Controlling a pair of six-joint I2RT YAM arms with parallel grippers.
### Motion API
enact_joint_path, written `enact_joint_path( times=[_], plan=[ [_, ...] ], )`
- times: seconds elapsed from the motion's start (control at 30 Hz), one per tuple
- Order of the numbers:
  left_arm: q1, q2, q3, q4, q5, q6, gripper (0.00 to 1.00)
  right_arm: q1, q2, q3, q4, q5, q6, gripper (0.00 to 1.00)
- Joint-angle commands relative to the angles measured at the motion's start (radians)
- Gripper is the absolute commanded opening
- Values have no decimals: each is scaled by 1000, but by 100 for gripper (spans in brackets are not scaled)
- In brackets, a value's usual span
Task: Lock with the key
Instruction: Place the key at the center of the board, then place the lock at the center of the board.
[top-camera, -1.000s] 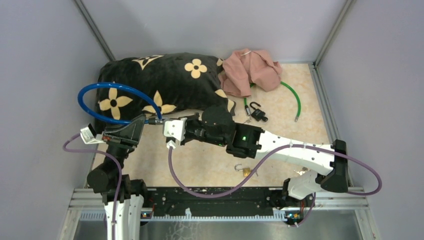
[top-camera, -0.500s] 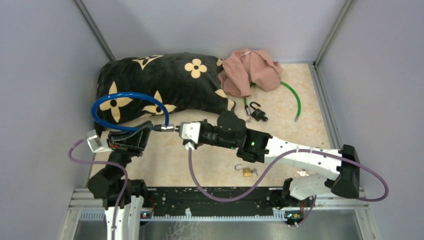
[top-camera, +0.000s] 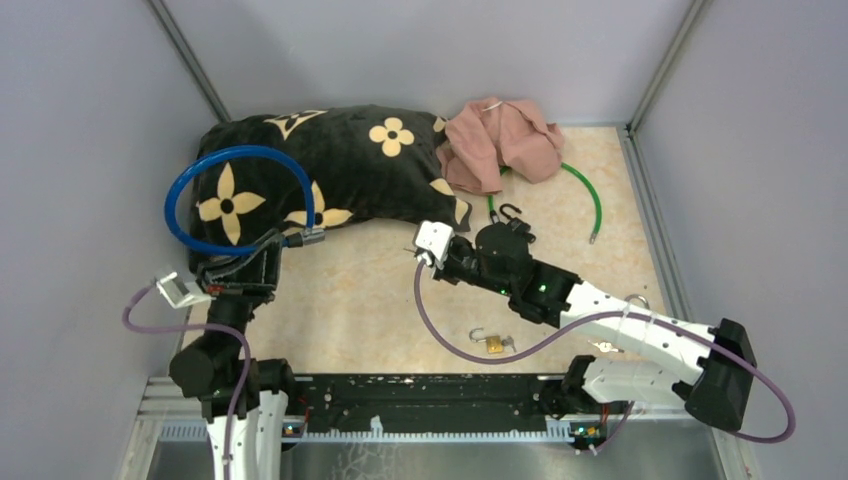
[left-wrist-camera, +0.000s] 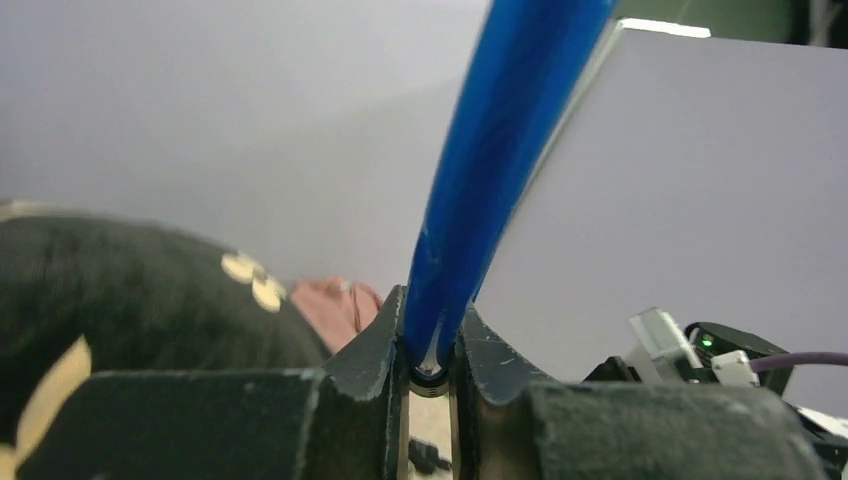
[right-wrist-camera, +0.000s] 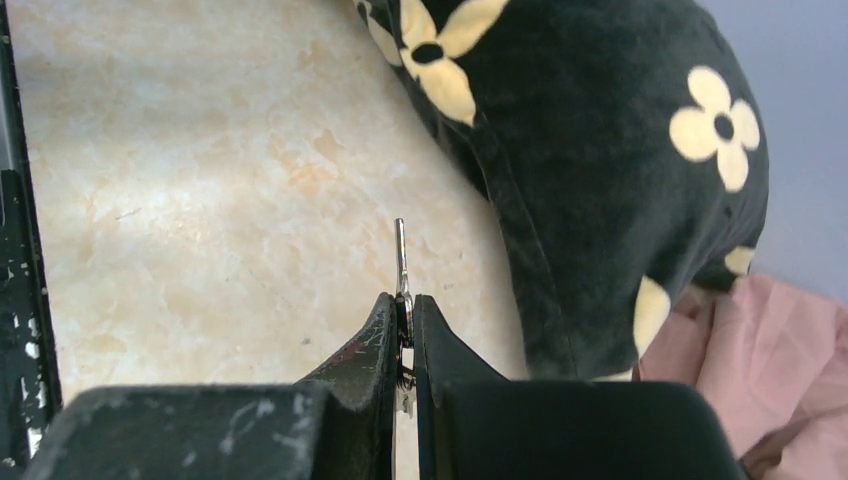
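A blue cable lock (top-camera: 238, 152) loops up over the black flowered pillow, and its metal end (top-camera: 311, 238) sticks out to the right. My left gripper (top-camera: 270, 246) is shut on the cable near that end. In the left wrist view the blue cable (left-wrist-camera: 500, 150) rises from between the closed fingers of that gripper (left-wrist-camera: 430, 335). My right gripper (top-camera: 425, 258) hovers over the table's middle, well to the right of the lock end. It is shut on a thin silver key (right-wrist-camera: 400, 255), which pokes out past its fingertips (right-wrist-camera: 405, 300).
The black pillow (top-camera: 350, 165) fills the back left, with a pink cloth (top-camera: 505, 140) beside it. A green cable (top-camera: 592, 200) and a black padlock (top-camera: 513, 226) lie at the back right. A small brass padlock (top-camera: 492, 344) lies near the front edge.
My right arm has pulled back to the right with the key, away from the blue lock's end. The left gripper has swung the cable lock back to the left.
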Motion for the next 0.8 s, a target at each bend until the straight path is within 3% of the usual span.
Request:
enact_joint_path(
  times=[0.0, 0.1, 0.27, 0.43, 0.57, 0.7, 0.77],
  plan=[
    [2, 71, 49, -433, -10, -62, 0, -21, -62, 9, 29, 26, 110, 0],
    [-12, 189, 13, -703, 89, -48, 0, -22, -51, 29, 11, 32, 164, 0],
    [-29, 269, -93, -757, 370, -65, 0, -5, -3, 50, -5, -12, 248, 0],
    [-49, 353, -199, -752, 400, -93, 0, 60, 117, 55, 102, -47, 360, 0],
    [-77, 438, -263, -787, 341, -146, 1, 106, 278, 100, 195, -51, 479, 0],
    [-78, 454, -234, -850, 258, -140, 57, 110, 500, 233, 201, -25, 586, 0],
    [-77, 434, -217, -896, 217, -148, 75, 110, 602, 316, 149, 25, 626, 0]
  ],
)
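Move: The right hand holds the key, with the board's open middle about 25 cm beneath it, 1 cm farther out. The black padlock lies about 12 cm ahead and 17 right of it, the brass padlock 11 back and 13 right, both near board level. The left hand holds the blue lock; its spot on the board is roughly 38 cm below and 5 right. The pillow's middle is some 26 cm ahead of that hand, 3 right, 32 down. Left lowers the blue lock some 35 cm, pitching down, and opens; right carries the key leftward and down. ##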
